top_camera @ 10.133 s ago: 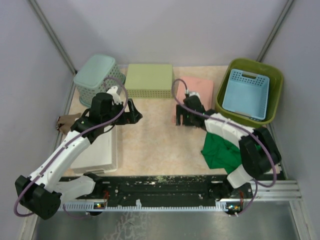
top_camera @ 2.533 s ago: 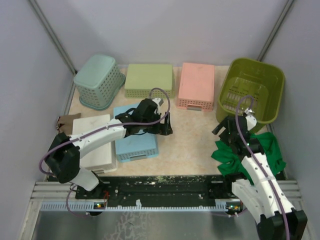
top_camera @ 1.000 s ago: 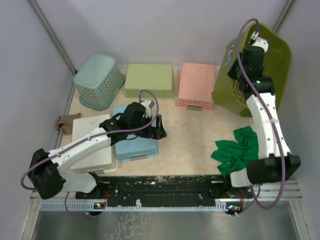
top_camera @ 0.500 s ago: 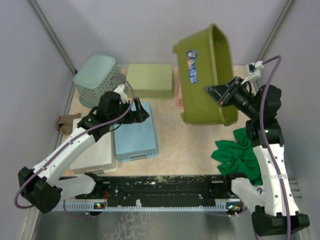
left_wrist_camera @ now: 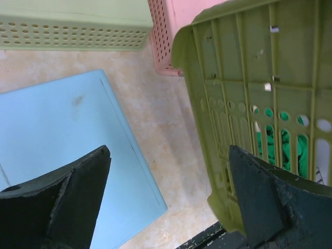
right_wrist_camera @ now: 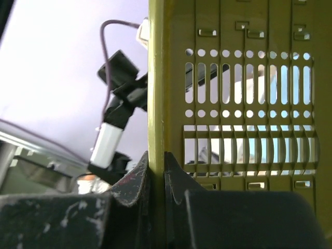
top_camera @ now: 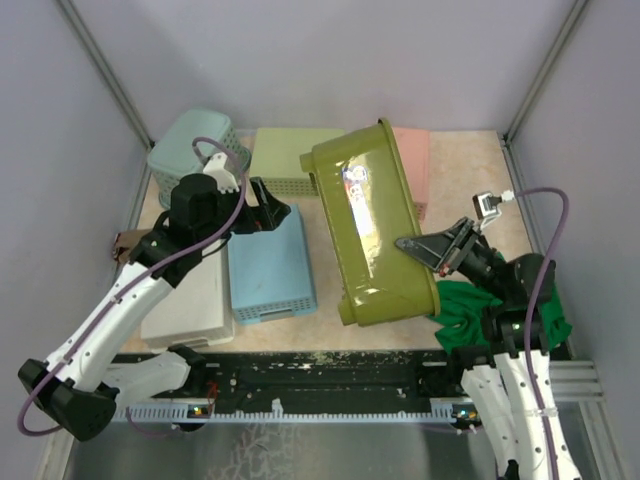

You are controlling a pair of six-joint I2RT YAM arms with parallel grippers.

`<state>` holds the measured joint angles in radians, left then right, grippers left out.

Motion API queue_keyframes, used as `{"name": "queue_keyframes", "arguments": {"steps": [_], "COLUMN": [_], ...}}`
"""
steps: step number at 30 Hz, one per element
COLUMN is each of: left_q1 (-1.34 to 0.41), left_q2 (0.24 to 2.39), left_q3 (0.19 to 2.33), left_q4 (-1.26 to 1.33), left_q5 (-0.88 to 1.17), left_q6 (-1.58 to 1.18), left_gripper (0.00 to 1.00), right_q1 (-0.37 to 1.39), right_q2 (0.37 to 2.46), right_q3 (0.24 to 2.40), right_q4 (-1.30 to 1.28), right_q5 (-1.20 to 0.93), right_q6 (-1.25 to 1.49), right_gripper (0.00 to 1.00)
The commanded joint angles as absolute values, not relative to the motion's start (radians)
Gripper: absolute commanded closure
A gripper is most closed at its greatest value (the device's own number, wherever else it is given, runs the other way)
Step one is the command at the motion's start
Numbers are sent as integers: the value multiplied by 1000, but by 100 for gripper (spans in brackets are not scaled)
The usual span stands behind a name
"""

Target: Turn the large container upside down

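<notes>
The large container (top_camera: 372,225), a dark olive-green tub, is tipped over in the middle of the table, its smooth side and label facing up and its lower rim near the front edge. My right gripper (top_camera: 418,245) is shut on its rim. In the right wrist view my right gripper (right_wrist_camera: 157,168) pinches the rim, beside the slotted wall of the container (right_wrist_camera: 244,98). My left gripper (top_camera: 268,212) is open and empty over the blue basket (top_camera: 270,265). In the left wrist view my left gripper (left_wrist_camera: 171,171) is wide open, with the vented tub (left_wrist_camera: 259,93) to its right.
A mint basket (top_camera: 190,150), a pale yellow-green basket (top_camera: 285,158) and a pink basket (top_camera: 412,160) stand upside down along the back. A white basket (top_camera: 190,300) lies at the left. A green cloth (top_camera: 470,310) lies at the front right, partly under the tub.
My right arm has swung the tub down and to the left, from raised high to tipped over near the table. My left gripper has drawn back toward the far left.
</notes>
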<state>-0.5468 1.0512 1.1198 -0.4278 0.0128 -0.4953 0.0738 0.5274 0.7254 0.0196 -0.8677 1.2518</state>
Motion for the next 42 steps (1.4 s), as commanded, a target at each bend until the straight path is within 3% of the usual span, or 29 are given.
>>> {"name": "queue_keyframes", "arguments": {"steps": [1, 21, 32, 35, 42], "left_q1": [-542, -542, -542, -542, -542], "left_q2": [1057, 1000, 999, 999, 1009], "left_q3": [1114, 1024, 1009, 1004, 999], "left_q4": [-407, -359, -370, -370, -362], "left_q5": [61, 198, 230, 243, 267], "left_q6": [-514, -554, -539, -538, -534], "left_gripper": [0, 0, 0, 0, 0], "right_q1": [74, 73, 73, 74, 74], "right_q2": [426, 2, -2, -2, 5], "right_q3": [564, 142, 245, 301, 382], "right_q4": [395, 252, -319, -491, -722], "right_q5": [-818, -581, -561, -498, -386], "right_q6": [1592, 1978, 1731, 1637, 1477], "right_gripper": [100, 100, 100, 90, 38]}}
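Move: The right hand still pinches the large olive container's rim, its middle about 11 cm left, 3 forward and 8 below; the bare table for it lies some 8 cm left, 3 forward and 37 below. From that hand the blue container is about 27 cm left and 8 forward, the pink container 28 forward and 1 right, the green cloth 26 right and 2 back. From the left hand the olive container's middle is roughly 17 cm right and 7 back, about level. The right hand lowers the olive container about 14 cm towards the bare table between the blue container and the green cloth, easing a little to its right as it rolls some 30 degrees about its own fingers, top of the hand tipping forward, and swings clockwise to point more forward. It keeps its pinch on the rim until the very end, when the fingers spread to about half open around it, while the open left hand draws back, right and down by a total of about 5 cm over the blue container, turning slightly clockwise. ##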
